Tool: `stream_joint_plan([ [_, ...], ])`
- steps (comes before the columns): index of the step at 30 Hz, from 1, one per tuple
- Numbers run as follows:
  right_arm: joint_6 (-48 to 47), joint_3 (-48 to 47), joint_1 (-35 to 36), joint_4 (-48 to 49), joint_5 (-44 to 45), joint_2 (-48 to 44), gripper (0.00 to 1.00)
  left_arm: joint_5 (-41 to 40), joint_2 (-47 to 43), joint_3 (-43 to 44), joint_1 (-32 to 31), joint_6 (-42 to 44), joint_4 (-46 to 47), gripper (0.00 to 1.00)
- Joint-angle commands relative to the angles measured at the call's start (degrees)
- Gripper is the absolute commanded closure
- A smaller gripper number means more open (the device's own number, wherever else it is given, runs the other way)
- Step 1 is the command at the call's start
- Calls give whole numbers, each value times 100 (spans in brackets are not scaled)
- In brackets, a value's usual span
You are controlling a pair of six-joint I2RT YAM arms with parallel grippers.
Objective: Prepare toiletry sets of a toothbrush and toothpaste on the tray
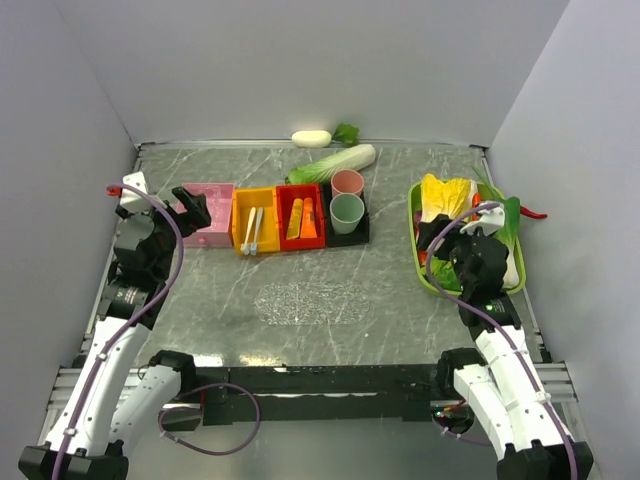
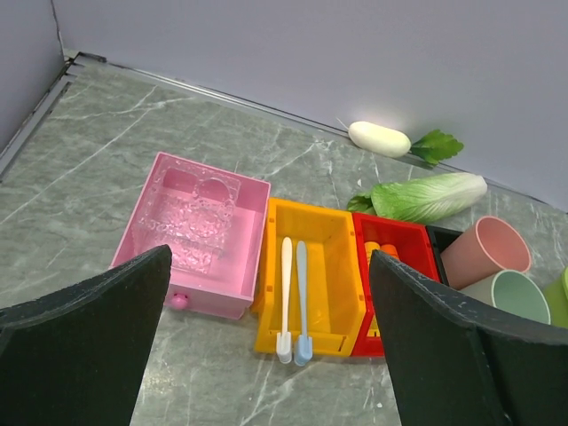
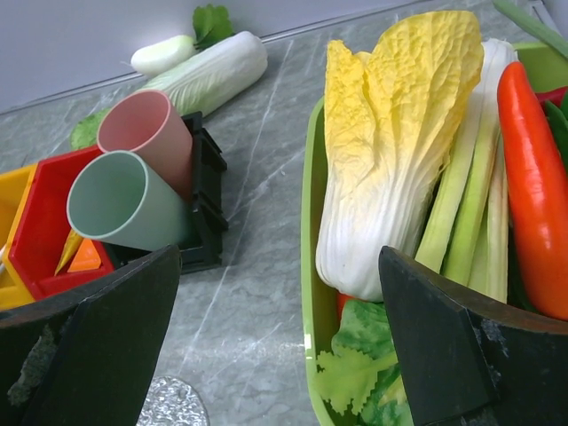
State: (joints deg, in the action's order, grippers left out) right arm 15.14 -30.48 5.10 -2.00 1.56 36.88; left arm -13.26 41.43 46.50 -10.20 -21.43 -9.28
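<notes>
Two toothbrushes (image 1: 251, 230), one white (image 2: 286, 293) and one pale blue (image 2: 302, 297), lie side by side in a yellow bin (image 2: 342, 232). One yellow and one orange toothpaste tube (image 1: 301, 218) stand in the red bin (image 1: 284, 225) beside it; the wrist views show only their ends (image 2: 383, 252) (image 3: 84, 257). The clear speckled tray (image 1: 312, 302) lies flat at the table's centre with nothing on it, and one corner (image 3: 173, 404) shows in the right wrist view. My left gripper (image 1: 192, 208) (image 2: 269, 257) hangs open above the pink and yellow bins. My right gripper (image 1: 438, 245) (image 3: 280, 257) is open over the vegetable tray's left rim.
A pink bin (image 1: 212, 213) sits left of the yellow one. A pink cup (image 1: 347, 183) and a green cup (image 1: 346, 212) stand in a black holder (image 1: 350, 238). A green vegetable tray (image 1: 420, 258) fills the right side. A cabbage (image 1: 335, 163) and white radish (image 1: 311, 138) lie by the back wall.
</notes>
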Motion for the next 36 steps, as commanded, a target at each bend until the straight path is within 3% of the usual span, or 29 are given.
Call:
stream_joint_plan([
  [1,-81,-415,-18,-142,20,-137,0,-309,119,157,26,-247,189,3],
  [8,-274,-704,-9,-466,-657,-234,4,-99,409,342,35,-160,462,3],
  [17,-99,-1618,210,-1293,-1123,196,15,841,1578,1730,-140,112,655,3],
  [21,-221,-2197,1034,-1724,-361,582,17,1273,1903,1503,-272,271,831,3],
  [22,-265,-2312,1602,-1881,-167,818,17,1351,1930,1441,-281,254,822,3],
  [23,-361,-2426,1851,-1953,496,951,18,1422,1948,1293,-281,288,822,3],
  [26,-345,-3014,2694,-2163,1107,1653,20,1353,2027,1160,-430,516,770,3],
  [30,-82,-3455,3075,-2234,873,2550,23,1343,2097,1142,-554,754,804,3],
  [36,33,-3913,2919,-2366,266,3439,26,1754,2123,957,-554,544,1112,3],
])
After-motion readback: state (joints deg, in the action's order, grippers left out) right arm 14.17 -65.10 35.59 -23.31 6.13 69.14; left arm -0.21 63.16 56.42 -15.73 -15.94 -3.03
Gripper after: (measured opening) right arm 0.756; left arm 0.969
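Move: The orange toothpaste in the red box lies about 15 cm ahead of the right hand, 29 cm to its left and 22 cm below. The green cup stands about 14 cm ahead and 18 cm left of that hand, the pink cup 22 cm ahead and 17 cm left, both some 18 cm down. From the left hand, the two toothbrushes lie about 9 cm ahead, 6 cm right and 30 cm below, the pink box 12 cm ahead and 6 cm left. Towards the orange toothpaste and the cups, the empty right hand rises over the vegetable basket's near-left side, then swings about 18 cm left, sinking late, turning some 25 degrees counter-clockwise, tipping down and narrowing its fingers by a quarter. Towards the toothbrushes, the open left hand arcs up and down again, going about 9 cm right and 7 cm forward while turning clockwise. ##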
